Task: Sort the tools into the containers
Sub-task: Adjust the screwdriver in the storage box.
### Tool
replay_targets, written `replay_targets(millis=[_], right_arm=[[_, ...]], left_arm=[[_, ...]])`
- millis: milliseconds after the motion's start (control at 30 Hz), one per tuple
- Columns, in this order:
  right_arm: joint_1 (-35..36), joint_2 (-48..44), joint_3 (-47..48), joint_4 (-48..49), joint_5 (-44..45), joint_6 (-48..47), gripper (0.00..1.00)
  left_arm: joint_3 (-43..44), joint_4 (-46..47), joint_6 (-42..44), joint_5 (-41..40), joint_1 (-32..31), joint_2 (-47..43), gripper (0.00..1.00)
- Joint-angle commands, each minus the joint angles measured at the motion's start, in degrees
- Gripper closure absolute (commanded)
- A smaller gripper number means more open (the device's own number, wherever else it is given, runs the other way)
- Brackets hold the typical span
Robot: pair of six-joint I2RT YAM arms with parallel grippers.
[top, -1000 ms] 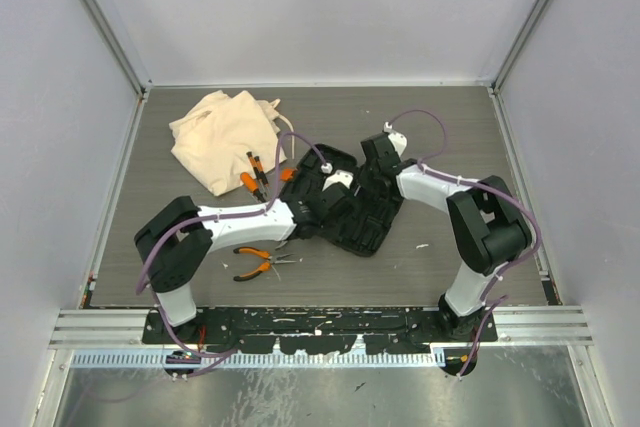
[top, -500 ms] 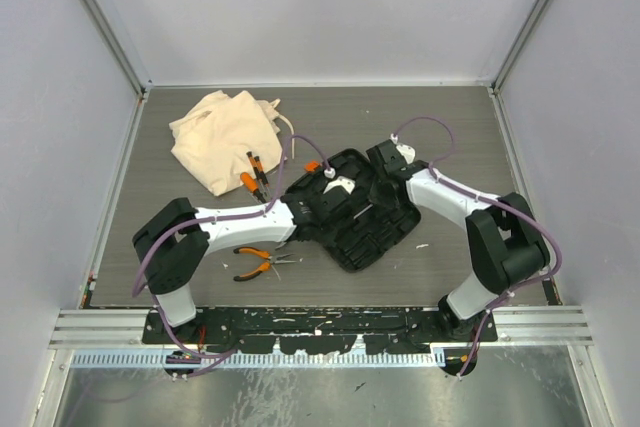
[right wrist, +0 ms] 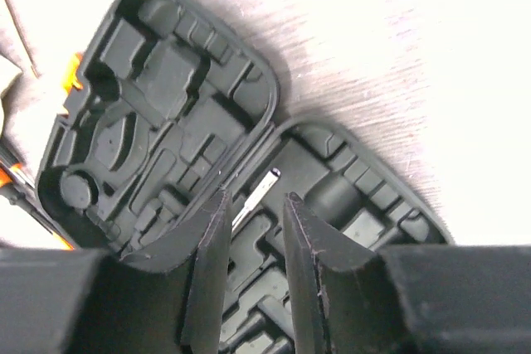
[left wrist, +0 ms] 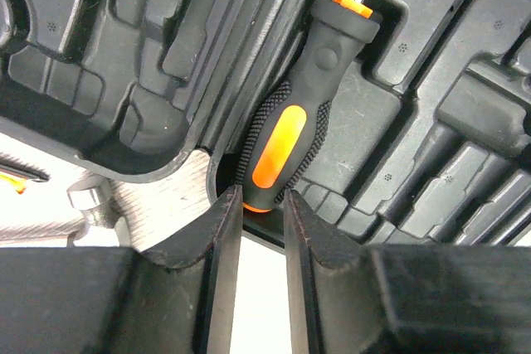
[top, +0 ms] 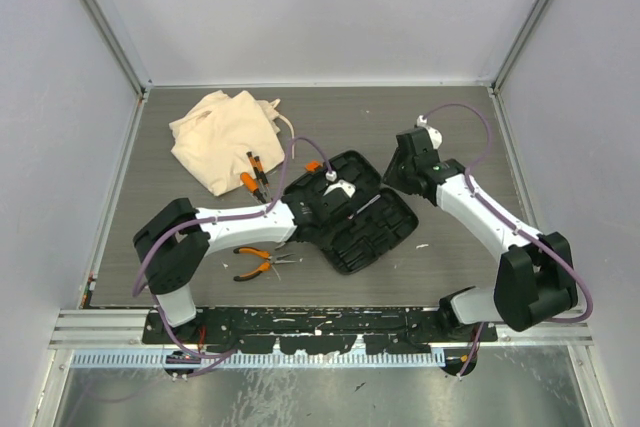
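Note:
The black tool case (top: 375, 232) lies open flat in the middle of the table. An orange-and-black screwdriver (left wrist: 286, 134) rests in a slot of the case (left wrist: 431, 64). My left gripper (left wrist: 263, 201) stands slightly open, with the butt of the handle right at its tips. In the top view the left gripper (top: 335, 192) hangs over the case's left half. My right gripper (top: 398, 173) is open and holds nothing, raised beside the case's right edge. Its wrist view looks down on the case (right wrist: 166, 97) and the screwdriver's steel tip (right wrist: 265, 181). Pliers (top: 258, 261) lie near the left arm.
The beige cloth bag (top: 220, 137) lies crumpled at the back left. Two screwdrivers (top: 252, 175) lie at its near edge. White walls close in the table on three sides. The case's orange latch (top: 313, 165) points toward the bag.
The right gripper has opened and pulled back to the right, away from the case. The case now lies flatter. The left gripper's jaws have parted a little just short of the screwdriver handle.

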Motion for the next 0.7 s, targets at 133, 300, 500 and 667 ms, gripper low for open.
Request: replay_targets(millis=[133, 300, 500, 667], right_arm=[[-3.58, -2.33, -1.88, 4.73, -4.42, -3.27, 0.63], [-4.69, -3.14, -2.8, 6.22, -5.03, -4.04, 0.63], [-5.12, -3.63, -3.87, 8.71, -6.45, -9.61, 0.6], [-5.36, -2.04, -2.98, 7.31, -10.41, -15.59, 0.6]], left_arm=[[3.06, -9.28, 4.3, -0.06, 0.14, 0.39, 0.66], [5.66, -9.04, 5.59, 0.35, 0.19, -1.42, 0.58], [6.35, -8.17, 7.03, 0.33, 1.21, -3.93, 0.53], [4.99, -3.51, 9.7, 4.16, 3.33, -5.18, 0.53]])
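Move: The screwdriver's handle lies in the near tray of the open storage box, its middle about 3 cm ahead of my left hand, 3 cm right and 2 cm down, its butt end right by the fingertips. The box's other half is centred some 10 cm ahead; the hammer head is level, about 9 cm left, and the pliers 14 cm left and 6 cm back. From my right hand the handle lies 11 cm back, 13 cm left and 9 cm lower. With my left fingertips low at the butt of the screwdriver handle, I draw left and a little back about 1.5 cm, dragging the box along. Then I come up off the handle some 2 cm, edging forward again, with the fingers spreading from a quarter to about half open. My right hand, empty above the box's far end, drifts 1.5 cm right. ##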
